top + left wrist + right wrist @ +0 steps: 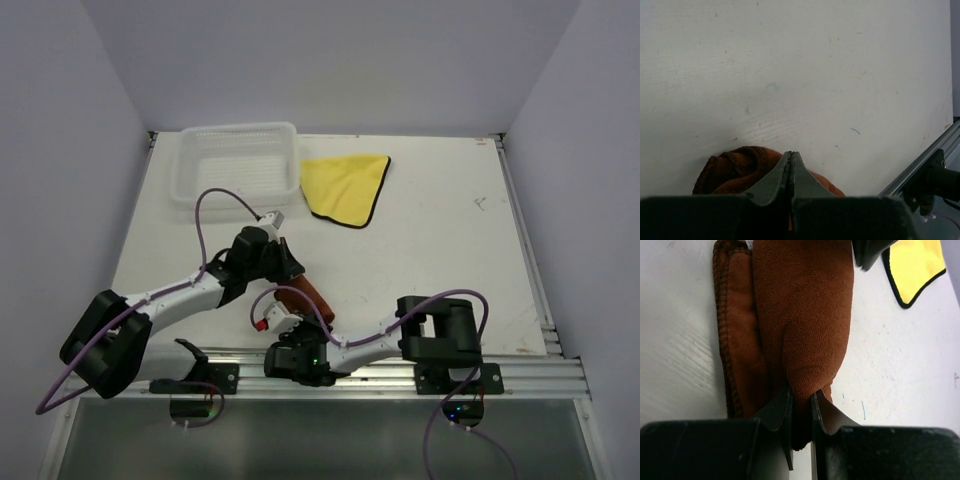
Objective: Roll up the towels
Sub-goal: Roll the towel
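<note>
A rust-brown towel (308,293) lies as a thick roll near the table's front, between my two grippers. In the right wrist view this towel (800,315) runs away from the camera, a flat hemmed layer lying beside it on the left. My right gripper (802,391) is shut on its near end, with cloth bulging between the jaws. My left gripper (791,154) is shut, its tips resting above the far end of the brown towel (735,167). A yellow towel (345,185) with a dark hem lies flat at the back, and a corner of this yellow towel (915,265) shows in the right wrist view.
A white mesh basket (237,165) stands at the back left, touching the yellow towel's edge. An aluminium rail (400,370) runs along the near table edge by the arm bases. Grey walls close in the left, right and back sides.
</note>
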You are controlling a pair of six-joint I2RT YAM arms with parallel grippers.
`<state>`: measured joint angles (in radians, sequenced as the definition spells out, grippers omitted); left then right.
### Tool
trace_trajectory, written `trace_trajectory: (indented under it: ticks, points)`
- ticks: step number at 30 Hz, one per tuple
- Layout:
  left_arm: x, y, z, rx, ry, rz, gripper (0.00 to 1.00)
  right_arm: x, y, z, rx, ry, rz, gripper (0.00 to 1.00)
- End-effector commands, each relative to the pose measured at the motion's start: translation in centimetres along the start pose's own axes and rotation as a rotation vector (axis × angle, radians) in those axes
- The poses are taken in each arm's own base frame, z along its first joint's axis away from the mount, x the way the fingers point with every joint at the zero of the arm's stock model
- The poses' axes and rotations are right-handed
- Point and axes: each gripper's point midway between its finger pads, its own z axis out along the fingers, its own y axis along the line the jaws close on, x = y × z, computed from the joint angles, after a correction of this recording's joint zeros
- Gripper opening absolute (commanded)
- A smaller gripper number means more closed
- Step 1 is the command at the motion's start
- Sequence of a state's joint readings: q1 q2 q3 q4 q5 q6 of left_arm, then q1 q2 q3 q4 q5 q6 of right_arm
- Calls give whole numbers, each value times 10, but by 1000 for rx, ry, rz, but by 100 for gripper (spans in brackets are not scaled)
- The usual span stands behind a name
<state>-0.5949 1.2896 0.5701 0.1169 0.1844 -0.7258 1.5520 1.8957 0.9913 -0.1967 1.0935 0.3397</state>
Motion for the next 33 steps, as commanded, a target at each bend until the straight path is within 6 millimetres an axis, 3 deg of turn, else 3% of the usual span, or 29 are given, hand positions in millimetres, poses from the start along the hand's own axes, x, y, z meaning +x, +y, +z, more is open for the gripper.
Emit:
trace_trajectory:
  ticks: [1, 10, 15, 19, 22, 26, 33]
  points:
    - [17, 2, -3, 33, 24, -36, 1, 8, 6, -2, 9, 27, -94, 0]
    - [61, 32, 8, -37, 103, -49, 0, 6, 9, -6, -43, 19, -57, 0]
    - [68, 45, 8, -80, 91, -56, 0, -5, -1, -16, -78, -7, 70, 25]
    - [73, 54, 9, -112, 103, -50, 0, -31, -28, -31, -121, -75, 240, 49]
    - [76, 59, 10, -131, 111, -51, 0, -30, -34, -34, -186, -73, 323, 62]
    - [77, 61, 10, -141, 108, -53, 0, -42, -43, -43, -285, -100, 435, 75]
    - [74, 60, 7, -135, 88, -60, 0, -42, -43, -29, -506, -5, 726, 77]
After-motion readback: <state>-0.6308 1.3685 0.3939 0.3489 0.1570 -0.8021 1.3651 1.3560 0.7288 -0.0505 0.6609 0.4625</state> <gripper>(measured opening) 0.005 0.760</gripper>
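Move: The brown towel lies under and just behind the left gripper: its middle is about 5 cm back, 1 cm left and 6 cm below. The yellow towel is some 19 cm ahead of that gripper and 10 cm to its right. The basket stands about 25 cm ahead and 15 cm left of it. The right gripper still pinches the brown towel's near end, and the towel's middle is some 5 cm ahead and 4 cm left of it, barely lower. Bring the closed left gripper down about 5 cm and slightly back, quickly then easing off, to press its tips onto the far part of the brown towel. Keep the right fingers pinched on the near end until that drop is mostly done, then open them wide and lift straight off about 7 cm, rolling the hand's left side up some 30 degrees and tipping its fingers down. ##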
